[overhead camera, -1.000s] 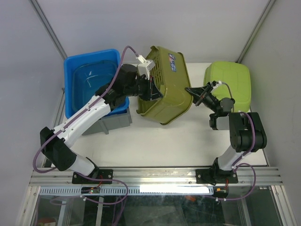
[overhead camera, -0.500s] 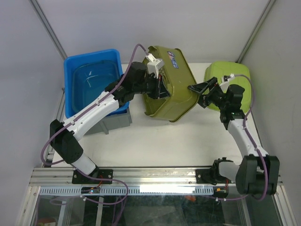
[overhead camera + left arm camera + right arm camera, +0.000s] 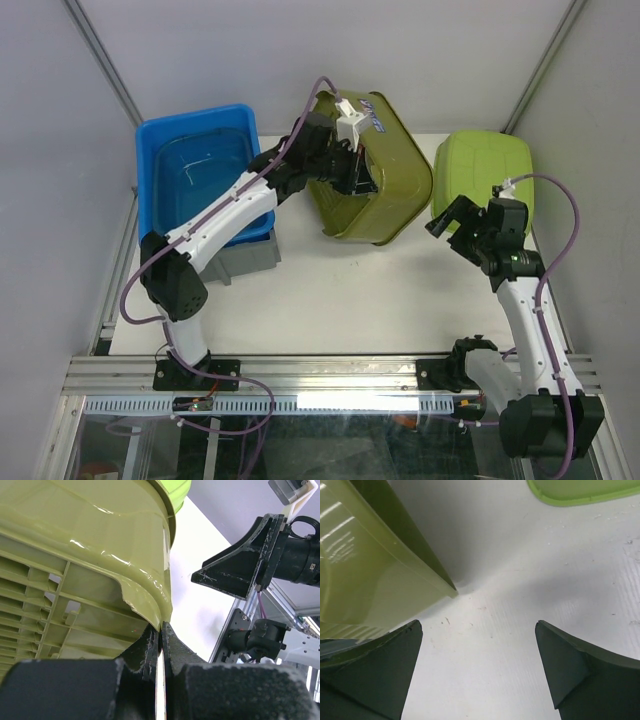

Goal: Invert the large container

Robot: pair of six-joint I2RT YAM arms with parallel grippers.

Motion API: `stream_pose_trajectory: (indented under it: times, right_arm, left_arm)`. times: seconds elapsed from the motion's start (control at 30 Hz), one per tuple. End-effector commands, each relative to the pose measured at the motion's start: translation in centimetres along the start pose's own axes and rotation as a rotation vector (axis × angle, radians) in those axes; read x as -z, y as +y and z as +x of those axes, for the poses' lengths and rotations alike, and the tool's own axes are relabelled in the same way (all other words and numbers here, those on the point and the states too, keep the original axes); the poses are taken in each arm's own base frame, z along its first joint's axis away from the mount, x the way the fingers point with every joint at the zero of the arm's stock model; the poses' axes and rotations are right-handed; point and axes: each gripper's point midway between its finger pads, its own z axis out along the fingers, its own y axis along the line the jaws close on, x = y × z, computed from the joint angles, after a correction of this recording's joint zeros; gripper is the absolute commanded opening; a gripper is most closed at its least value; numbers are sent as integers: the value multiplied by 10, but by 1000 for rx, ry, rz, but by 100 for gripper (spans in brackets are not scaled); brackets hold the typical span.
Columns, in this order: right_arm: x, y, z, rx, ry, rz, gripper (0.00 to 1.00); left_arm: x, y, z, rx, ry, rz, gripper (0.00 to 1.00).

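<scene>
The large container [image 3: 390,200], olive green with a ribbed base, stands tipped on its edge at the back middle of the table. My left gripper [image 3: 362,182] is shut on its rim; the left wrist view shows the thin rim edge pinched between the fingertips [image 3: 161,630], the ribbed container [image 3: 85,555] filling the left. My right gripper [image 3: 446,216] stands wide open just right of the container, apart from it, well above the white table. The right wrist view shows the container's wall [image 3: 365,565] at the left and nothing between the right gripper [image 3: 477,630] jaws.
A lime green tub [image 3: 485,180] lies upside down at the back right, its rim [image 3: 575,492] showing in the right wrist view. A blue bin [image 3: 190,170] rests on a grey box [image 3: 240,258] at the back left. White table [image 3: 340,300] lies between the arms.
My right gripper let go of the container's rim, opened wide and drew back to the right. My left arm stretched further right and back, tipping the container with it.
</scene>
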Motion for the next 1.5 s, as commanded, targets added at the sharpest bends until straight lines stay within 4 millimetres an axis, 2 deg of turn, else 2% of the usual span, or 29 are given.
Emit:
stream_pose_trajectory:
  times: [0.0,0.13,0.4,0.67,0.97,1.1,1.3,1.47]
  right_arm:
    - [3,-13,2,62,-10,50,99]
    - [0,-7,-1,56,-9,24,100]
    - [-13,7,1,20,27,-48,99]
    - [-22,-5,19,14,77,-27,99]
    - [-10,-23,48,19,122,3,99]
    - [-5,-27,53,26,119,5,99]
    - [5,-20,49,34,92,-20,99]
    - [12,-19,37,30,43,1,99]
  left_arm:
    - [5,-12,-6,-90,27,39,0]
    - [3,-15,-15,-108,30,41,0]
    - [-26,-4,-23,-66,60,37,0]
    - [-46,7,-38,-48,36,-1,0]
    - [-82,22,-16,25,91,28,0]
    - [-93,27,-4,37,116,32,0]
    - [-102,35,18,39,166,21,0]
    - [-92,44,34,19,200,-25,0]
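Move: The left gripper already holds the near rim of the large container, which is on its side with its opening towards that hand; its middle is roughly 11 cm ahead, 8 cm right and 8 cm lower. The green lid lies about 16 cm ahead and 37 cm right, the blue container some 8 cm ahead and 41 cm left. From the empty right gripper, the large container's middle is about 15 cm ahead, 10 cm left, nearly level. Keep the left fingers pinched on the rim and carry the large container towards the green lid: diagonally forward and right for about 5 cm each way, then almost straight right a few centimetres more, with hardly any wrist turn. Meanwhile draw the right gripper, wide open and empty, down and back about 5 cm, away from the container. ##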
